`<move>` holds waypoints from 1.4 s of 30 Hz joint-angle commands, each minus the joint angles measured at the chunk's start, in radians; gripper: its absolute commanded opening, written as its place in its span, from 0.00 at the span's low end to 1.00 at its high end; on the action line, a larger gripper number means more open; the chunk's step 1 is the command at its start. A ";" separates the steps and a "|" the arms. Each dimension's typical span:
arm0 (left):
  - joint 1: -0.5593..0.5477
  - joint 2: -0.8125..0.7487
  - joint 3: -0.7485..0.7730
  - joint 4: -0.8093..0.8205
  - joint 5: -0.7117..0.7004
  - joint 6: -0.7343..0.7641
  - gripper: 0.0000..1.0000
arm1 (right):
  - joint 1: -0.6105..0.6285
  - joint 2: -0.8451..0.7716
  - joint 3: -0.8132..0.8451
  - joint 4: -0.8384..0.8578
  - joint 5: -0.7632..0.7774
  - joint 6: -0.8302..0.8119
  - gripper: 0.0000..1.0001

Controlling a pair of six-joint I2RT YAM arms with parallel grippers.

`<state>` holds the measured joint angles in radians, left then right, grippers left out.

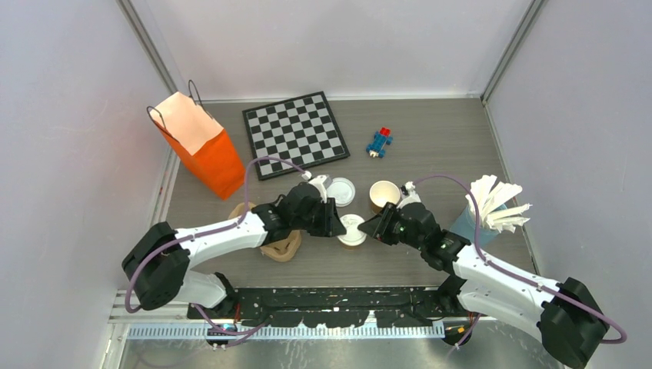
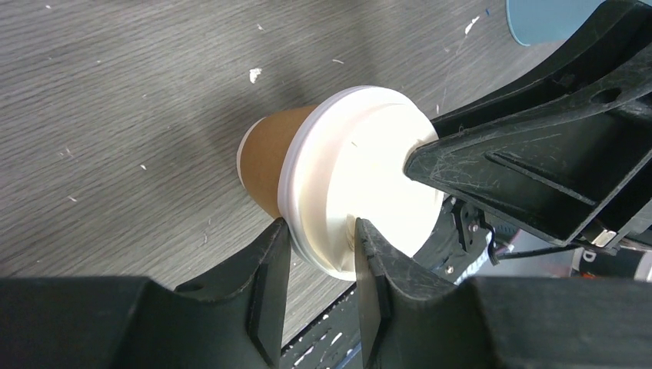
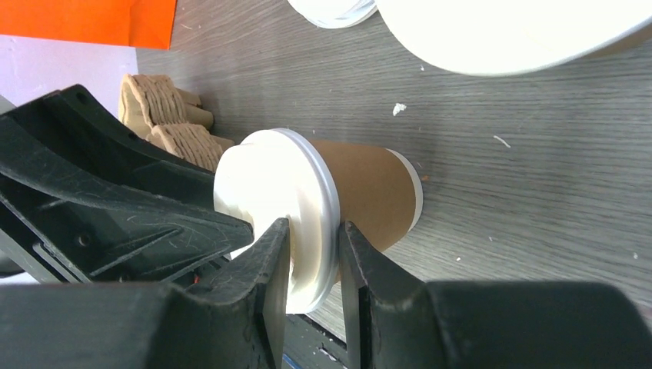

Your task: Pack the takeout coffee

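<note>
One takeout coffee (image 1: 353, 230) stands on the table between my two arms, a brown paper cup (image 2: 269, 157) with a white lid (image 2: 361, 177). My left gripper (image 2: 319, 247) is part open around the lid's rim, one finger under the rim and one on the lid's top. From the opposite side my right gripper (image 3: 314, 260) pinches the same lid (image 3: 269, 192) at its rim, against the cup (image 3: 369, 192). A second brown cup (image 1: 384, 194) stands open just behind, with a loose white lid (image 1: 340, 190) to its left.
An orange paper bag (image 1: 204, 146) stands open at the back left. The tan pulp tray (image 1: 281, 246) lies partly under my left arm. A chessboard (image 1: 294, 133) and a small toy (image 1: 379, 142) sit at the back. A blue tumbler (image 1: 470, 223) with white napkins is at right.
</note>
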<state>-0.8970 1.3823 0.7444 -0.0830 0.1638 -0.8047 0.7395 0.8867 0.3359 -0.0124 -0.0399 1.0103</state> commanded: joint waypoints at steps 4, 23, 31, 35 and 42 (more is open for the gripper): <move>-0.109 0.067 -0.091 -0.074 -0.100 0.001 0.34 | 0.022 0.098 -0.111 -0.102 0.030 0.007 0.29; -0.123 -0.151 -0.093 0.041 -0.040 -0.089 0.47 | 0.021 0.151 0.202 -0.235 -0.025 -0.389 0.34; 0.013 -0.224 -0.026 -0.111 -0.011 0.015 0.59 | 0.018 0.099 0.196 -0.193 -0.052 -0.486 0.34; 0.072 -0.214 0.006 -0.143 0.017 0.076 0.63 | 0.008 0.118 0.223 -0.198 -0.072 -0.506 0.34; 0.111 -0.121 0.057 -0.104 0.107 0.167 0.63 | -0.015 0.246 0.272 -0.187 -0.136 -0.526 0.35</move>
<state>-0.7990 1.2163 0.7513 -0.2016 0.1947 -0.7193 0.7395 1.0615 0.5781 -0.1493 -0.1417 0.5423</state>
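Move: The lidded cup is already pinched at its rim by both hands, its middle about 3 cm to the right and 1 cm back of the left hand, some 4 cm below. From the right hand it lies about 3 cm to the left, level fore and aft, likewise 4 cm below. From the left hand, the spare lids lie about 9 cm straight ahead, the open cup 8 cm ahead and 11 cm right, and the cup carrier some 19 cm left and 1 cm back. The cup's lid rim stays pinched by the right hand, which rises about 2 cm, eases slightly left and forward, and rolls some 25 degrees, counter-clockwise seen from behind the hand. The left hand first holds its pinch, then opens its fingers and comes free of the rim, lifting and backing a little before swinging forward, left and up, ending about 5 cm off. ##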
